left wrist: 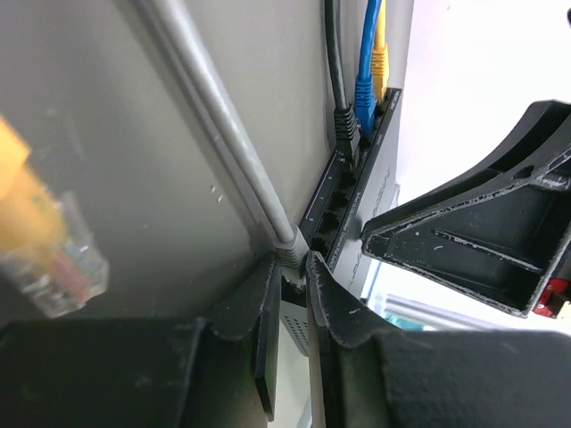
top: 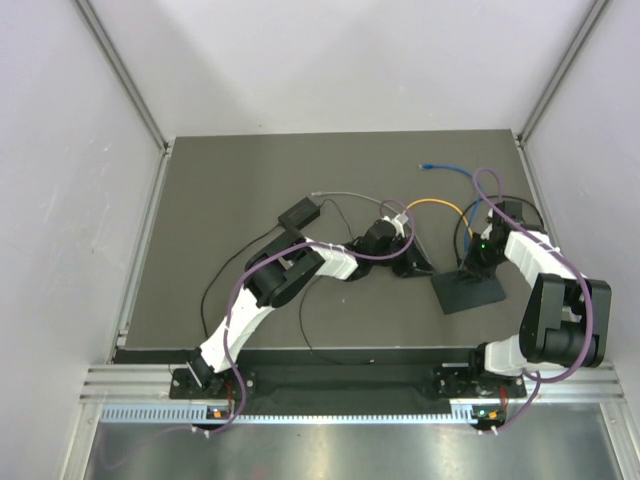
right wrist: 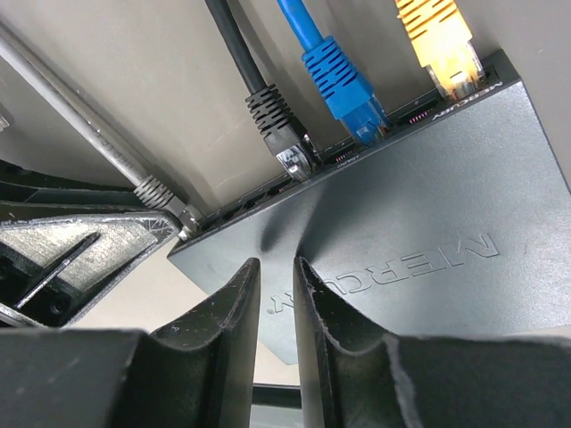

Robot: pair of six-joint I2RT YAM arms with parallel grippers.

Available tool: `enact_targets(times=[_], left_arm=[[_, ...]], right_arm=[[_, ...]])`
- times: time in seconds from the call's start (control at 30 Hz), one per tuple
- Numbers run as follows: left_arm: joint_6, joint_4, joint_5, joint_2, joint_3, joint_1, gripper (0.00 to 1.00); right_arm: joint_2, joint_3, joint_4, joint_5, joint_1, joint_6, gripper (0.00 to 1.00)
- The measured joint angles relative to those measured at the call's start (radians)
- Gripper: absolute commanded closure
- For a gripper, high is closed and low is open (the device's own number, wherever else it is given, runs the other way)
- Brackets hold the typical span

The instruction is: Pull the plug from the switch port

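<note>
The switch [top: 470, 298] is a flat matte black box; its port row [left wrist: 335, 201] faces away from the arms. A grey cable [left wrist: 214, 134] ends in the plug [left wrist: 290, 250], which sits in the end port at the switch's corner [right wrist: 183, 217]. My left gripper [left wrist: 293, 263] is shut on that plug, one finger on each side of it. My right gripper [right wrist: 277, 263] has its jaws almost together, tips resting on the switch's top face [right wrist: 428, 205], nothing between them. From above, the left gripper [top: 418, 266] is at the switch's left end and the right gripper [top: 478, 268] is over its far edge.
Black [right wrist: 272, 120], blue [right wrist: 343, 85] and yellow [right wrist: 442, 49] plugs sit in ports further along the row. A loose yellow plug [left wrist: 53, 259] hangs close to the left wrist camera. A small black block [top: 300, 212] with a thin cord lies far left.
</note>
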Motion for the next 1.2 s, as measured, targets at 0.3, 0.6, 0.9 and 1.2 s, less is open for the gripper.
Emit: enact_targets(times=[0.3, 0.6, 0.9, 1.2], left_arm=[[-0.053, 0.032, -0.019, 0.0, -0.018, -0.003, 1.0], [-0.052, 0.043, -0.023, 0.0, -0.023, -0.003, 1.0], [-0.052, 0.051, -0.031, 0.0, -0.029, -0.005, 1.0], [-0.048, 0.054, -0.046, -0.004, -0.033, -0.005, 1.0]], right_arm=[[-0.009, 0.04, -0.057, 0.134, 0.032, 0.137, 0.57], [0.069, 0.242, -0.091, 0.335, 0.168, 0.231, 0.51], [0.122, 0.241, -0.112, 0.464, 0.256, 0.249, 0.48], [0.156, 0.188, -0.101, 0.51, 0.282, 0.248, 0.49]])
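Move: My right fingertips hang just over the switch top. The black plug in the port edge is about 3 cm ahead and 1 cm right of them, a little lower. The blue plug is some 4 cm ahead and 3 cm right, and the grey plug roughly 2 cm ahead and 4 cm left. My left hand already pinches that grey plug, with the black plug about 5 cm to its right and 1 cm ahead. I lift my right hand off the switch top, up and forward about 5 cm, then let it sink and draw back a little, so it ends low, roughly 3 cm forward at the port edge by the black plug. On the way I roll the wrist some 25 degrees so the fingers swing to point right, and I spread them wider. My left hand stays put and keeps its pinch on the grey plug. ##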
